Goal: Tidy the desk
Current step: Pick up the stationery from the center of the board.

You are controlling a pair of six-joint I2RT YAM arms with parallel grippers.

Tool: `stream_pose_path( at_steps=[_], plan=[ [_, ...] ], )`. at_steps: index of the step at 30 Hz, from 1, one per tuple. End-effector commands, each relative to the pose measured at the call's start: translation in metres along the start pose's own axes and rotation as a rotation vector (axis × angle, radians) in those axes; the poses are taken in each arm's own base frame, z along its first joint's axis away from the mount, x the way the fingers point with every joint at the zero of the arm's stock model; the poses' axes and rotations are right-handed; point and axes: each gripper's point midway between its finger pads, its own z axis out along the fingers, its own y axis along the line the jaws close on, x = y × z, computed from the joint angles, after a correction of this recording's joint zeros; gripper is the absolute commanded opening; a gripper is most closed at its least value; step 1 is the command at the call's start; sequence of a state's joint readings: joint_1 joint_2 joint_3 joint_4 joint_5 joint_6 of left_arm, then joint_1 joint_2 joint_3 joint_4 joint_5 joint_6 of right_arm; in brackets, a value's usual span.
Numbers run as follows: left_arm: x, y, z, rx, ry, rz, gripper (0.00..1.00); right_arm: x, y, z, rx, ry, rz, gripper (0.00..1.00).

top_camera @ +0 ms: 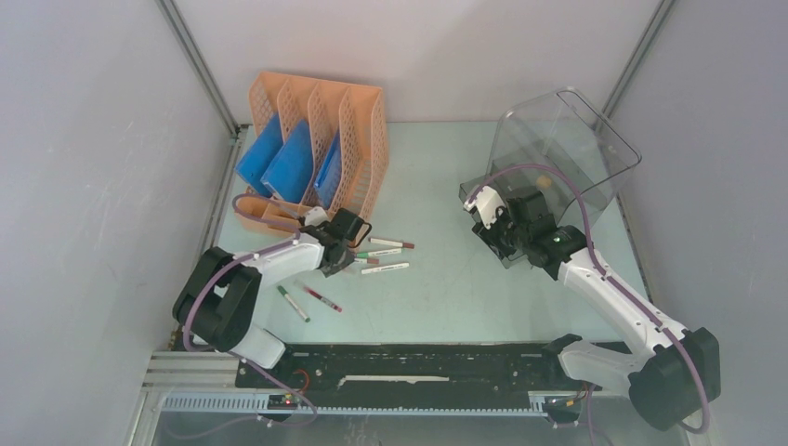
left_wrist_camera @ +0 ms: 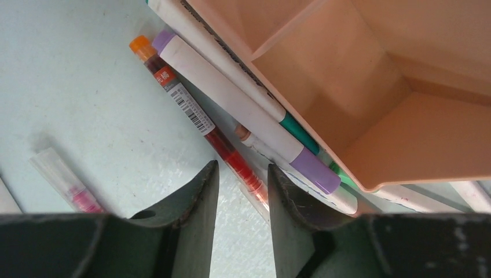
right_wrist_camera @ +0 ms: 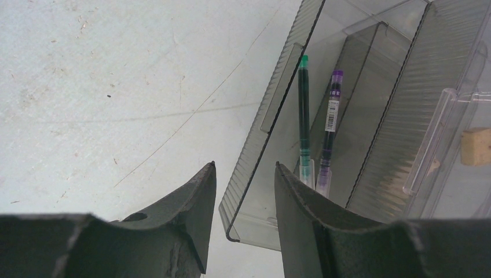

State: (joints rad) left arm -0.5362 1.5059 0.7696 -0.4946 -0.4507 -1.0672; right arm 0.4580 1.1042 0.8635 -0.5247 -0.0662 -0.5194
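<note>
On the pale mint-green desk [top_camera: 446, 297] several pens lie beside the orange file rack [top_camera: 321, 139]. My left gripper [top_camera: 346, 263] hangs low over them. In the left wrist view its jaws [left_wrist_camera: 243, 174] stand open around the lower end of a red pen [left_wrist_camera: 191, 110], which touches the right finger. A white marker with purple caps [left_wrist_camera: 243, 110] lies beside it against the rack's base [left_wrist_camera: 359, 87]. My right gripper [top_camera: 492, 232] is open, its fingers either side of the front wall of a clear drawer [right_wrist_camera: 272, 145] that holds a green pen [right_wrist_camera: 303, 110] and a purple pen [right_wrist_camera: 330, 121].
Blue notebooks [top_camera: 288, 167] stand in the rack. The clear plastic drawer box [top_camera: 567, 149] sits at the back right with a tan block [right_wrist_camera: 476, 146] inside. More pens lie loose [top_camera: 384, 268] [top_camera: 293, 302] [top_camera: 321, 297]; a pink one [left_wrist_camera: 69, 185] lies left of my left fingers. Grey walls enclose the desk.
</note>
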Motion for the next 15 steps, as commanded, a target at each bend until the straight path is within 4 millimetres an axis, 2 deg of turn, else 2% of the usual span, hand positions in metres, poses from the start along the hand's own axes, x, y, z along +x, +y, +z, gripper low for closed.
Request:
stream_pose_path(
  at_steps=[1, 5, 11, 15],
  plan=[
    [0.0, 0.003, 0.001, -0.026, 0.017, 0.032, 0.37, -0.013, -0.007, -0.005, 0.016, -0.042, -0.013, 0.49],
    [0.002, 0.005, 0.001, -0.036, 0.025, 0.044, 0.3, -0.013, -0.007, -0.005, 0.015, -0.041, -0.012, 0.5],
    [0.006, 0.012, 0.001, -0.048, 0.036, 0.061, 0.1, -0.013, -0.007, -0.005, 0.015, -0.04, -0.012, 0.49],
    [0.008, 0.017, -0.001, -0.048, 0.034, 0.065, 0.05, -0.013, -0.007, -0.005, 0.013, -0.04, -0.011, 0.49]
  ],
)
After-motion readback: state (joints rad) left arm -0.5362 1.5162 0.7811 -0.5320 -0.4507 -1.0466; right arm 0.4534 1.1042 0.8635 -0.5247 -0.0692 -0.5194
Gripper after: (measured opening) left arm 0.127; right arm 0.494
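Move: The red pen lies between the left hand's open fingers near its capped end, its middle about 3 cm to the left, 1 cm ahead and 1 cm below. The purple marker lies some 3 cm ahead and 2 cm left; the organizer's right bin is roughly 9 cm ahead, 1 cm right; the pink pen is about 8 cm back, 5 cm left. From the right hand, the red pen lies around 46 cm left, 4 cm back, 14 cm lower. The left fingers close on the red pen's capped end and pinch it, the hand easing back about 0.5 cm. ##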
